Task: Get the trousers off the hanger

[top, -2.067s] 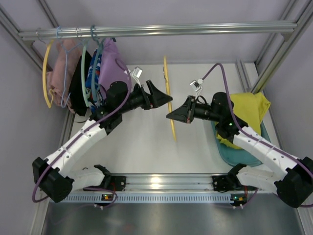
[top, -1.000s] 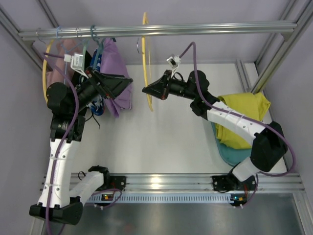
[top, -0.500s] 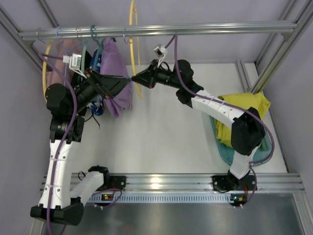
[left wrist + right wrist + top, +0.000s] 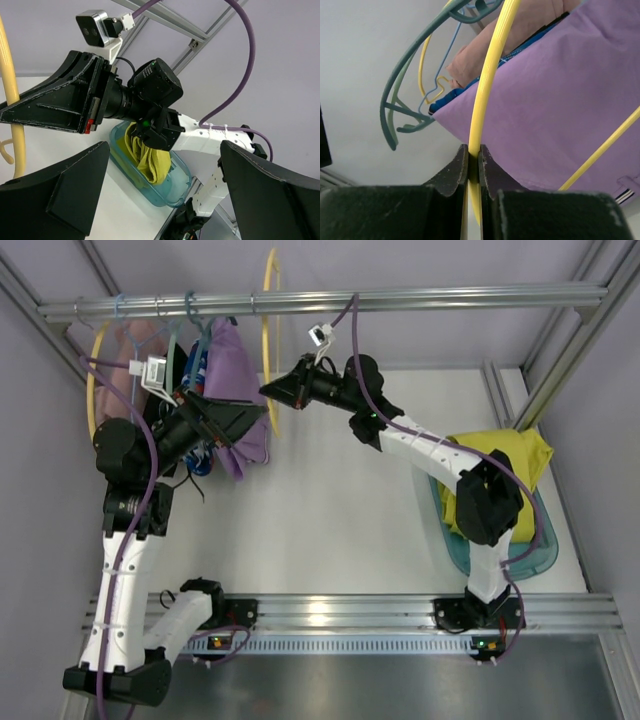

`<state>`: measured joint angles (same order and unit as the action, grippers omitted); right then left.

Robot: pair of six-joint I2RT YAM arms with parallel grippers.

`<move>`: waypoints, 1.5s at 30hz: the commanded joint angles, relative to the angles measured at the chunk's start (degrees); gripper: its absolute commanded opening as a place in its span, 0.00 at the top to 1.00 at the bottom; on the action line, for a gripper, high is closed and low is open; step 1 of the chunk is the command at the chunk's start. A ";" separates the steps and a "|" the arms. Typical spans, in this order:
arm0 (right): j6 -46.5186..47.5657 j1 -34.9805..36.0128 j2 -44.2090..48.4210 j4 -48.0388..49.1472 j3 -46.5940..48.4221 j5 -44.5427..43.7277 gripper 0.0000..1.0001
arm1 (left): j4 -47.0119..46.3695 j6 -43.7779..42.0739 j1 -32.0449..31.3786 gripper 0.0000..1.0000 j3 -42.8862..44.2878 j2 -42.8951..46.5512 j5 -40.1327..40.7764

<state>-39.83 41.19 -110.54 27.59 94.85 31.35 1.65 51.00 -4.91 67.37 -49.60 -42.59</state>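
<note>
My right gripper (image 4: pixel 270 392) (image 4: pixel 474 150) is shut on the thin yellow hanger (image 4: pixel 268 340) (image 4: pixel 487 75), which stands upright with its top at the rail (image 4: pixel 400 298). No garment hangs on it. The yellow trousers (image 4: pixel 500 465) (image 4: pixel 150 160) lie crumpled in the teal bin (image 4: pixel 460 550) (image 4: pixel 175 185) at the right. My left gripper (image 4: pixel 262 412) (image 4: pixel 162 150) is open and empty, just left of the hanger and against the purple garment (image 4: pixel 235 370) (image 4: pixel 560 100).
At the rail's left end hang a pink garment (image 4: pixel 130 350), dark and blue clothes, teal hangers (image 4: pixel 190 315) (image 4: pixel 395 100) and another yellow hanger (image 4: pixel 92 390). Metal frame posts stand at both back corners.
My right arm has carried the yellow hanger up from the table's middle and leftward to the rail, close to the purple garment. The left arm swung back left, then stayed put.
</note>
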 commanded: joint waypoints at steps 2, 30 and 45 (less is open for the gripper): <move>-9.97 -0.06 0.76 1.59 3.68 -1.82 1.00 | -3.67 0.24 0.34 0.02 0.04 0.83 0.31; -16.60 -0.05 15.43 -10.10 -6.68 -6.21 0.07 | 1.16 -4.85 0.34 0.02 2.76 -1.81 0.49; 10.46 -15.16 45.65 -25.91 -27.25 -8.94 0.01 | 39.71 -31.91 0.42 0.01 28.85 -16.92 -0.04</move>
<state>-39.70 28.73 -71.92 5.91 68.75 23.14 31.51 28.77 -4.80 89.69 -64.49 -43.72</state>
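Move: The right hand still pinches the near end of the empty yellow hanger; the rail it goes to is about 15 cm ahead, straight on, and 10 cm above. The purple trousers hang some 9 cm to its left, 2 cm farther out and 10 cm lower; a teal hanger is about 13 cm left, 8 cm ahead and 3 cm higher. From the open left hand that stretch of rail is roughly 20 cm ahead, 1 cm right, about level. Right hand tips down 20 degrees, releases the yellow hanger and retreats 19 cm right while the left advances. ##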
